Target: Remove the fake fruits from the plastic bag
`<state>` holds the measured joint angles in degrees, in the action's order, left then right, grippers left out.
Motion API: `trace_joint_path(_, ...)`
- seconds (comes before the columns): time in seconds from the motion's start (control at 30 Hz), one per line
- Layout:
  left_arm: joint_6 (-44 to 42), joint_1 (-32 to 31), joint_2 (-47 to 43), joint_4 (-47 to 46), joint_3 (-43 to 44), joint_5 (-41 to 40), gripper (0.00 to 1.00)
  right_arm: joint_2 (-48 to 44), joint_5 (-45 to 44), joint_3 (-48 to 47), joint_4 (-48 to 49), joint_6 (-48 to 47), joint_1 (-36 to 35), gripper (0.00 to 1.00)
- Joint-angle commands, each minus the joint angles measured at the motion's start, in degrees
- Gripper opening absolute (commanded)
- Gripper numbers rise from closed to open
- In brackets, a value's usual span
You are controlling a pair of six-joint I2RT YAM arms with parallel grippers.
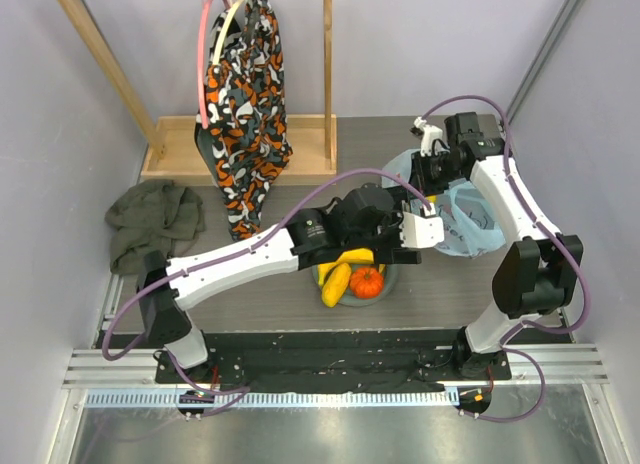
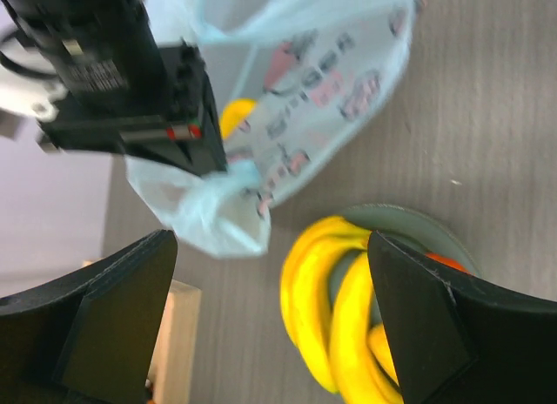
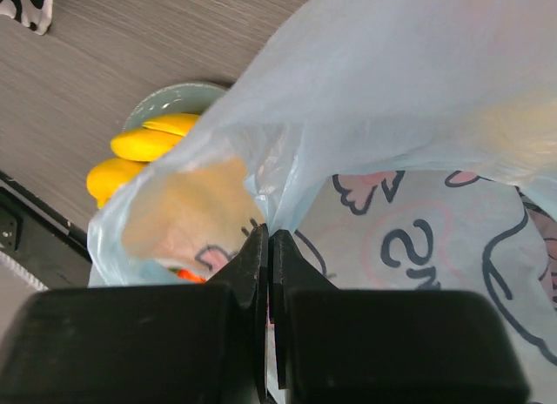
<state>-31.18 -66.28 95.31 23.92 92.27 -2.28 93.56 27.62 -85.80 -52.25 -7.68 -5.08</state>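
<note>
The light-blue plastic bag [image 1: 468,222] with its pink-and-white print lies right of centre. My right gripper [image 1: 426,182] is shut on a fold of the plastic bag [image 3: 418,99] at the bag's left edge. A yellow fruit [image 2: 237,117] shows inside the plastic bag [image 2: 322,90]. A grey-green bowl [image 1: 390,279] holds the banana bunch [image 1: 352,257], a long yellow-orange fruit [image 1: 335,284] and a small ribbed orange fruit [image 1: 366,282]. My left gripper [image 1: 405,252] hangs open above the bowl's right side, between bowl and bag, with nothing in it; the banana bunch [image 2: 335,308] lies below its right finger.
A wooden rack [image 1: 240,154] at the back carries an orange-black-white patterned cloth [image 1: 245,114] on hangers. A crumpled green cloth [image 1: 155,219] lies at the left. The black mounting rail [image 1: 330,349] runs along the near edge. Grey walls close both sides.
</note>
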Motion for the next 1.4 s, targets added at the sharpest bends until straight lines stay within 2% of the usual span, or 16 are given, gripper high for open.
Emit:
trace_joint_path(0.0,-6.8,-1.5,1.4,-9.6,0.7,-6.3,0.96,-2.2,1.6,-2.3,0.3,4.3,-0.3,0.01)
trace_joint_path(0.1,-10.1,-1.5,3.2,-10.4,1.5,-7.6,0.93,-2.5,1.9,-1.7,0.0,4.4,-0.3,0.01)
trace_joint_path(0.2,-16.9,-1.0,2.6,-14.2,-3.6,-6.8,0.89,-3.6,2.7,-1.3,-0.2,4.9,-0.1,0.01)
trace_joint_path(0.47,-22.9,0.8,5.6,-14.2,-5.3,-5.4,0.78,-5.6,4.2,-0.6,-0.7,4.9,0.0,0.01)
trace_joint_path(0.57,-28.8,2.2,8.5,-22.1,-7.4,-8.0,0.75,-6.1,4.9,0.4,-1.3,4.8,0.1,0.01)
trace_joint_path(0.6,-30.1,3.2,9.4,-25.4,-8.0,-8.8,0.73,-6.5,5.0,0.8,-1.6,4.5,0.2,0.01)
trace_joint_path(0.7,-31.4,4.9,13.5,-24.5,-4.4,-10.0,0.53,-6.9,5.2,1.8,-2.4,3.6,0.6,0.01)
trace_joint_path(0.73,-30.9,5.3,15.3,-24.2,-2.9,-11.2,0.41,-7.1,5.2,1.9,-2.7,3.3,0.8,0.01)
trace_joint_path(0.8,-28.6,6.2,16.7,-19.6,0.9,-12.2,0.27,-7.6,4.8,2.9,-3.6,2.3,1.5,0.02)
trace_joint_path(0.83,-27.5,6.5,17.3,-18.4,1.8,-12.9,0.02,-7.8,3.4,3.0,-4.1,1.9,1.9,0.08)
trace_joint_path(0.87,-26.0,6.8,17.3,-17.2,2.1,-13.2,0.00,-8.0,2.6,2.5,-4.8,0.8,2.8,0.24)
trace_joint_path(0.9,-22.5,7.4,17.1,-16.1,2.6,-13.2,0.00,-8.4,1.7,1.7,-8.0,-0.9,3.7,0.47)
trace_joint_path(0.93,-20.5,7.7,16.8,-15.1,3.4,-13.1,0.00,-8.5,1.3,0.7,-10.2,-5.9,4.4,0.50)
trace_joint_path(1.07,-6.8,9.2,15.7,-8.0,6.3,-11.6,0.00,-12.8,-0.3,3.7,-14.6,-14.5,8.7,0.52)
trace_joint_path(1.27,6.5,9.8,13.5,-4.6,8.4,-7.0,0.00,-18.0,-0.2,9.9,-13.9,-17.3,8.9,0.52)
trace_joint_path(1.37,13.8,10.6,12.6,-1.7,11.3,-3.4,0.00,-17.2,-0.3,11.8,-9.8,-15.2,8.9,0.47)
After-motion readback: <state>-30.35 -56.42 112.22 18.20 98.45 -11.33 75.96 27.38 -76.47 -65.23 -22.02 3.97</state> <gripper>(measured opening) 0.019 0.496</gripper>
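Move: The bag rim that the left hand is after hangs at the right fingers, about 12 cm ahead of the left hand, 1 cm to its right and 11 below; the yellow fruit inside lies some 16 ahead and 8 right, 22 below. The plate is straight below and 9 cm to the left, its pumpkin 2 back and 6 left. From the right hand, already holding the rim, that stretch is about 2 cm left; the bag's near end is roughly 8 back and 13 right, 16 below. Forward about 14 cm and down some 11, the left hand swings over to the bag rim beside the right fingers, tilting about 25 degrees as its fingers shut and pinch the film, then rises 3 cm. The right hand keeps its grip, then opens halfway, lets go of the rim, and travels about 9 cm back and 6 right towards the bag's near end. ##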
